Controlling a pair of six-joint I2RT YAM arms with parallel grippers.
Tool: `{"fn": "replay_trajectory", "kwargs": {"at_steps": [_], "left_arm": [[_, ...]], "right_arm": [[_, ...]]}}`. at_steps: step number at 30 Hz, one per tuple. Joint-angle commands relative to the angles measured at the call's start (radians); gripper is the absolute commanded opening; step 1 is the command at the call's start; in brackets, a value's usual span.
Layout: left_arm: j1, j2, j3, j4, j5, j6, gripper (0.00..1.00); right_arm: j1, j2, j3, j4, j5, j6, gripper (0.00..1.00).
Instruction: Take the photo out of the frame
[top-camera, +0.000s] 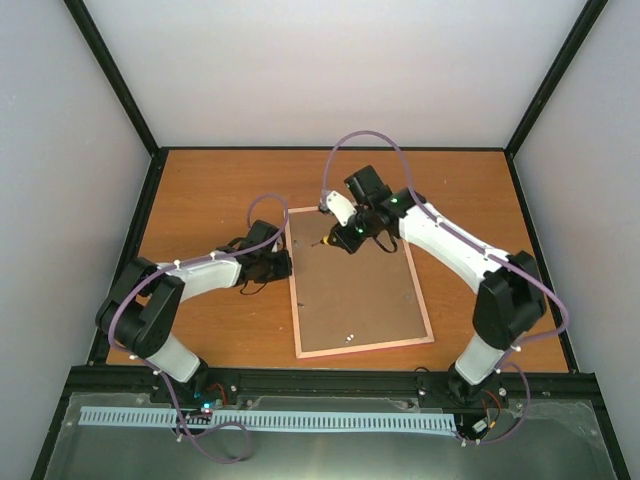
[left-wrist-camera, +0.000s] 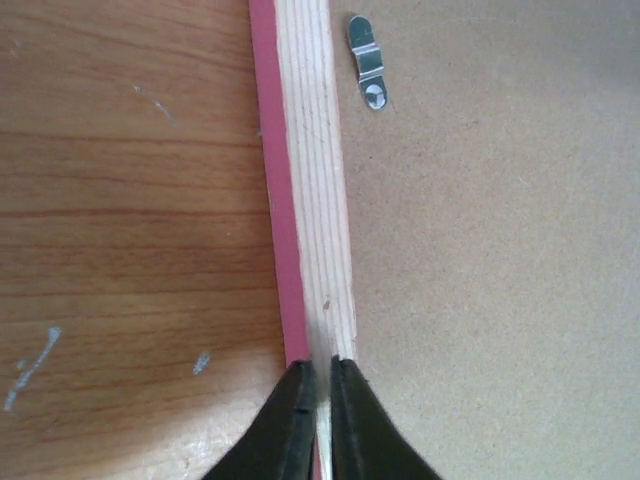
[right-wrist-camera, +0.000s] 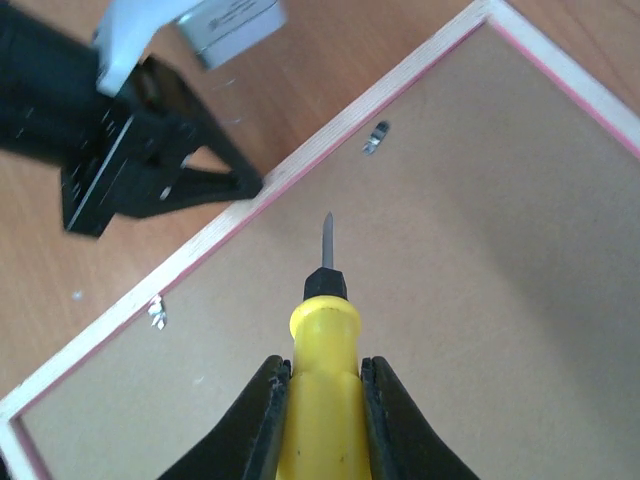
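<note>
The frame (top-camera: 365, 347) lies face down on the table with its brown backing board (top-camera: 360, 290) up. The photo is hidden under that board. In the left wrist view the frame's pale wood rail (left-wrist-camera: 310, 200) with its pink outer edge runs up the picture. My left gripper (left-wrist-camera: 322, 372) is shut, its tips resting on that rail at the frame's left side (top-camera: 283, 263). Over the board's upper part, my right gripper (right-wrist-camera: 326, 365) is shut on a yellow-handled screwdriver (right-wrist-camera: 325, 410). The screwdriver's blade points at the board (right-wrist-camera: 480, 220) near the left rail (right-wrist-camera: 400, 78).
Small metal clips sit on the board beside the rail (left-wrist-camera: 368, 62) (right-wrist-camera: 376, 137) (right-wrist-camera: 157, 312). The left gripper's black fingers (right-wrist-camera: 200, 180) touch the frame close to the screwdriver's tip. Black posts and white walls border the wooden table (top-camera: 200, 180).
</note>
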Motion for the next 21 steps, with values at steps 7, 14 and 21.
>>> {"fn": "replay_trajectory", "kwargs": {"at_steps": [7,14,21], "left_arm": [[-0.004,-0.035,0.122,-0.166,-0.038,0.091,0.44],[-0.058,-0.196,0.025,-0.265,-0.007,0.030,0.53],[-0.215,-0.369,-0.082,-0.315,0.013,-0.065,0.53]], "right_arm": [[-0.007,-0.193,-0.311,0.148,-0.095,-0.123,0.03],[-0.008,-0.253,-0.410,0.212,-0.152,-0.138,0.03],[-0.009,-0.232,-0.419,0.213,-0.186,-0.146,0.03]]}}
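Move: About 8 cm back from the left hand and 2 cm to its right lies the near metal tab on the frame's left rail. The rail itself is right under the nearly shut left fingers, and the far tab sits some 6 cm ahead and 2 cm right. From the right hand the near tab is roughly 10 cm back, 9 cm left and 14 cm below; the far tab is 4 cm ahead and 9 cm left, equally low. Opening to about half, the left hand comes up off the frame's left rail, then sweeps back some 7 cm along it, rising about 4 cm and turning slightly clockwise, to hover over the near tab. Meanwhile the right hand, keeping its grip on the yellow screwdriver, draws back about 7 cm and a little right while sinking towards the same tab, turning some 10 degrees counter-clockwise, and then all but stops. ##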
